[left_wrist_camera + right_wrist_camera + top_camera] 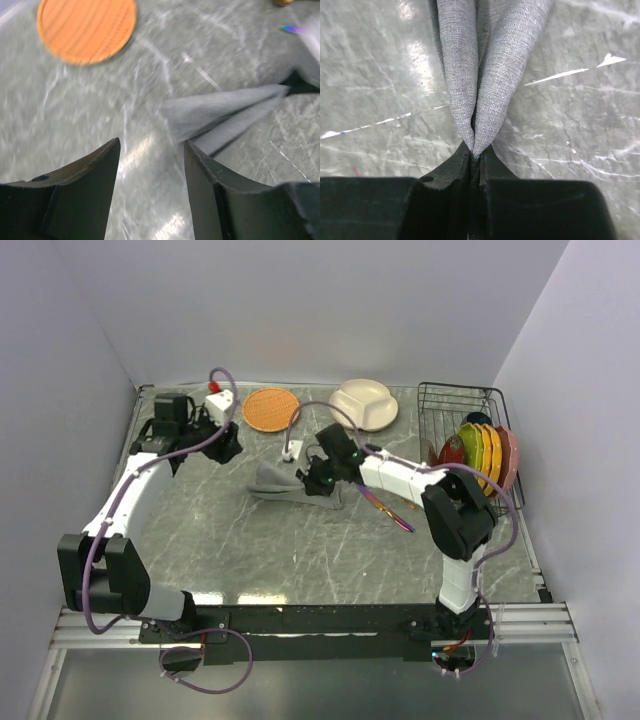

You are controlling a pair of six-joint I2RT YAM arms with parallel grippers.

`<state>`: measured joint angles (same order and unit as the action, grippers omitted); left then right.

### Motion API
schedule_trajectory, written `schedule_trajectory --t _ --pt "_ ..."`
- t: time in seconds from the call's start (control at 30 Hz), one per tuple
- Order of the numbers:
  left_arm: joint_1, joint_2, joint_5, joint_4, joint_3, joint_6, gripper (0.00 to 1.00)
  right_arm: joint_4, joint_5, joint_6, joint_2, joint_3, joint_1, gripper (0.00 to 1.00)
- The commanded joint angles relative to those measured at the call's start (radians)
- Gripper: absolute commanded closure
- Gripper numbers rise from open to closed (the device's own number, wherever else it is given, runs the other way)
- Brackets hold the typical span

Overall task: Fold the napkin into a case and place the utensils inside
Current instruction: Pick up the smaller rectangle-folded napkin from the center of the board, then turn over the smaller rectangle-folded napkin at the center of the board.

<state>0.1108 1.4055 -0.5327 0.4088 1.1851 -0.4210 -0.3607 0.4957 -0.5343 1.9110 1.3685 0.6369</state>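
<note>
The grey napkin (283,485) lies bunched in the middle of the table. My right gripper (318,478) is shut on its right end. In the right wrist view two folds of the napkin (485,65) run together into the shut right gripper (476,150). My left gripper (228,447) hovers at the back left, apart from the cloth. It is open with nothing between its fingers (151,142), and the napkin's pointed end (220,112) lies just beyond the right finger. The purple knife (388,510) lies under my right forearm. A gold piece (282,2) shows at the frame's top edge; the spoon is otherwise hidden.
A round orange woven mat (270,408) and a cream divided plate (365,403) sit at the back. A black wire rack (455,405) at the back right holds several coloured plates (482,450). Walls close in the table on three sides.
</note>
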Motion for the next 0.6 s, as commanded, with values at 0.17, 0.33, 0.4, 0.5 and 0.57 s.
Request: schedule_trajectory --t 0.17,0.33,0.4,0.5,0.57 --pt "-0.151 -0.089 -0.026 0.042 -0.106 0.209 0.41 0.515 -0.431 -0.237 -0.159 -0.324 0.193 1.0" --pt "-0.177 -0.131 -0.032 0.054 -0.154 0.2 0.41 0.661 -0.566 -0.329 -0.155 -0.462 0.288 1.0" --pt "-0.18 -0.146 -0.033 0.061 -0.177 0.197 0.41 0.733 -0.595 -0.355 -0.153 -0.517 0.313 1.0" --pt "-0.181 -0.163 -0.046 0.074 -0.2 0.189 0.41 0.816 -0.634 -0.394 -0.158 -0.58 0.357 1.0" --pt "-0.181 -0.171 -0.05 0.085 -0.209 0.18 0.41 0.839 -0.655 -0.411 -0.164 -0.6 0.383 0.89"
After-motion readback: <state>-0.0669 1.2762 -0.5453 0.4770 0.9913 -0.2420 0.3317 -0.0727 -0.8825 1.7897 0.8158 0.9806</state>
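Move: The folded napkin is already pinched near its middle by the right hand, its centre about 3 cm left of that hand and 2 cm below. The clear board it is taken over lies about 5 cm back, 2 cm left and 6 cm down. The knife is some 17 cm right, 5 cm back; the orange trivet 18 cm ahead, 9 cm left. From the left hand, that clear board lies about 10 cm back, 13 cm right, 19 cm below. The napkin stays gripped in the right fingers while that hand draws it back towards the robot by about 5 cm and sinks over 4 cm towards the board, the wrist swinging some 40 degrees so the fingers point more forward and less steeply down. The left hand, still open, retreats left, back and down, away from the napkin. ##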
